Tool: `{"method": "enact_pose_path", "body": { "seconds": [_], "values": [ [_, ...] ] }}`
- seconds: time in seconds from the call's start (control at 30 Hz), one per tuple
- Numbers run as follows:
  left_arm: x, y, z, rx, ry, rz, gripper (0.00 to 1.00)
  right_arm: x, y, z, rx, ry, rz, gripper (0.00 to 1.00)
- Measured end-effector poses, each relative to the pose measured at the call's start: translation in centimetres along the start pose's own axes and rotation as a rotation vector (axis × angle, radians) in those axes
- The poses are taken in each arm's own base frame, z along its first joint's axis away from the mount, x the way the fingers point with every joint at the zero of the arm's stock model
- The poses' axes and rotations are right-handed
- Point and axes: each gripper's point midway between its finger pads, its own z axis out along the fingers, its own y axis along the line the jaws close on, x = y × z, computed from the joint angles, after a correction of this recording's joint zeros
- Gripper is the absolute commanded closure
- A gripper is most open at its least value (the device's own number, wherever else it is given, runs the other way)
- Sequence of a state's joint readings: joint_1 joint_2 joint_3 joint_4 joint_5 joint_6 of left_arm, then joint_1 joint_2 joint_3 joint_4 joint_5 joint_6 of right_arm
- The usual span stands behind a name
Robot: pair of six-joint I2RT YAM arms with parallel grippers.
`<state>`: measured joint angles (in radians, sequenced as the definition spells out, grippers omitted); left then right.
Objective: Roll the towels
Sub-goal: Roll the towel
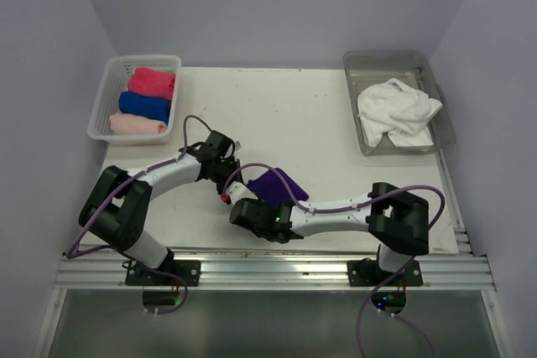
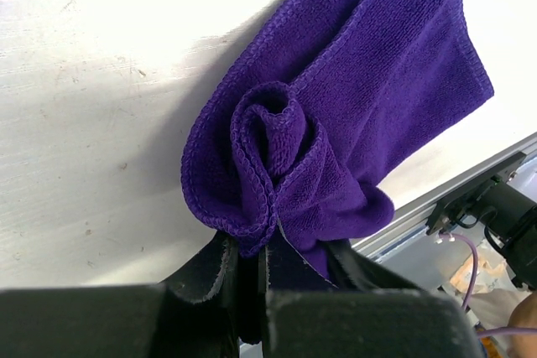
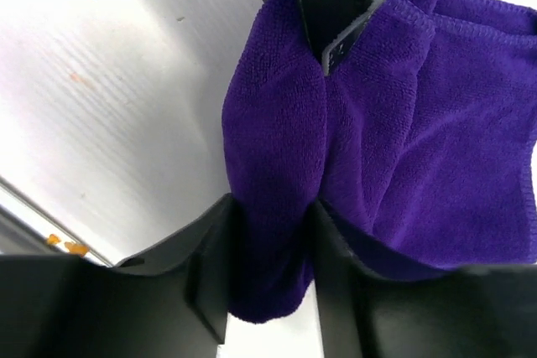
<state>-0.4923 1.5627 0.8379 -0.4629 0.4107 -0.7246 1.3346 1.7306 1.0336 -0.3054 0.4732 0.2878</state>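
A deep purple towel (image 1: 278,184) lies near the table's front edge, between both arms. In the left wrist view one end of the purple towel (image 2: 352,98) is curled into a loose spiral, and my left gripper (image 2: 262,251) is shut on that curled end. From the opposite side my right gripper (image 3: 273,236) is closing round a rolled fold of the purple towel (image 3: 436,148), which lies between its pads. The left gripper's fingers (image 3: 336,6) show at the top of the right wrist view. In the top view the left gripper (image 1: 233,189) and right gripper (image 1: 254,197) meet at the towel's left end.
A white lattice basket (image 1: 105,98) at the back left holds rolled hot pink (image 1: 153,82), blue (image 1: 144,106) and pale pink (image 1: 138,125) towels. A clear tray (image 1: 386,58) at the back right holds crumpled white towels (image 1: 396,111). The metal rail (image 1: 277,267) runs along the near edge.
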Motion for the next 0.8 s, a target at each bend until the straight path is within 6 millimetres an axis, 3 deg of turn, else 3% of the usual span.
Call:
{"method": "enact_pose_path", "body": {
  "seconds": [0.07, 0.1, 0.13, 0.2, 0.3, 0.33, 0.47, 0.63, 0.8],
  "values": [
    [0.0, -0.1, -0.1, 0.002, -0.003, 0.001, 1.00, 0.2, 0.1, 0.4, 0.008, 0.003, 0.006, 0.78],
    [0.0, -0.1, -0.1, 0.003, -0.004, 0.001, 0.99, 0.3, 0.1, 0.5, 0.008, 0.003, 0.011, 0.93],
    [0.0, -0.1, -0.2, 0.004, -0.005, 0.002, 0.92, 0.3, 0.1, 0.5, 0.008, 0.002, 0.017, 0.99],
    [-0.1, -0.3, -0.4, 0.009, -0.012, 0.006, 0.84, 0.1, 0.2, 0.5, 0.002, -0.011, 0.042, 1.00],
    [-0.3, -0.5, -1.0, 0.021, -0.028, 0.011, 0.57, 0.0, 0.0, 0.1, -0.040, -0.035, 0.104, 1.00],
    [-0.5, -0.5, -1.3, 0.024, -0.035, 0.014, 0.43, -0.1, -0.2, -0.2, -0.066, -0.043, 0.134, 1.00],
    [-1.9, -0.8, -3.4, 0.054, -0.109, 0.005, 0.23, -0.2, -1.7, -1.0, -0.183, -0.062, 0.291, 1.00],
    [-3.0, -1.3, -5.4, 0.085, -0.183, 0.008, 0.21, -0.4, -2.9, -0.6, -0.323, -0.066, 0.470, 1.00],
    [-2.6, -1.3, -5.0, 0.113, -0.174, 0.012, 0.19, -0.8, -2.2, -0.7, -0.491, -0.066, 0.599, 1.00]
  ]
}}
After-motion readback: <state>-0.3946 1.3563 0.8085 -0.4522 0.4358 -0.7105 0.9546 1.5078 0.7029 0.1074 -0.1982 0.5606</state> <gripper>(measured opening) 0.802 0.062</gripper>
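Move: The purple towel's near end stands right between the right hand's still-closing fingers, less than 1 cm below the hand point. Its left end, about 7 cm ahead and 8 cm to the left of that hand, is shut in the left fingers; from the left hand the near end is some 7 cm back and 8 cm right. The towel's flat part centres about 8 cm ahead and 4 cm right of the right hand. The towel's near end gets pinched as the right fingers close fully; then that hand eases about 2 cm away to the right, forward and up, its wrist rolling some 45 degrees so the fingertips swing from forward-left to mostly left. Meanwhile the left fingers let go of the left end, spreading wide as the hand rises about 5 cm, drifting slightly forward and left. ##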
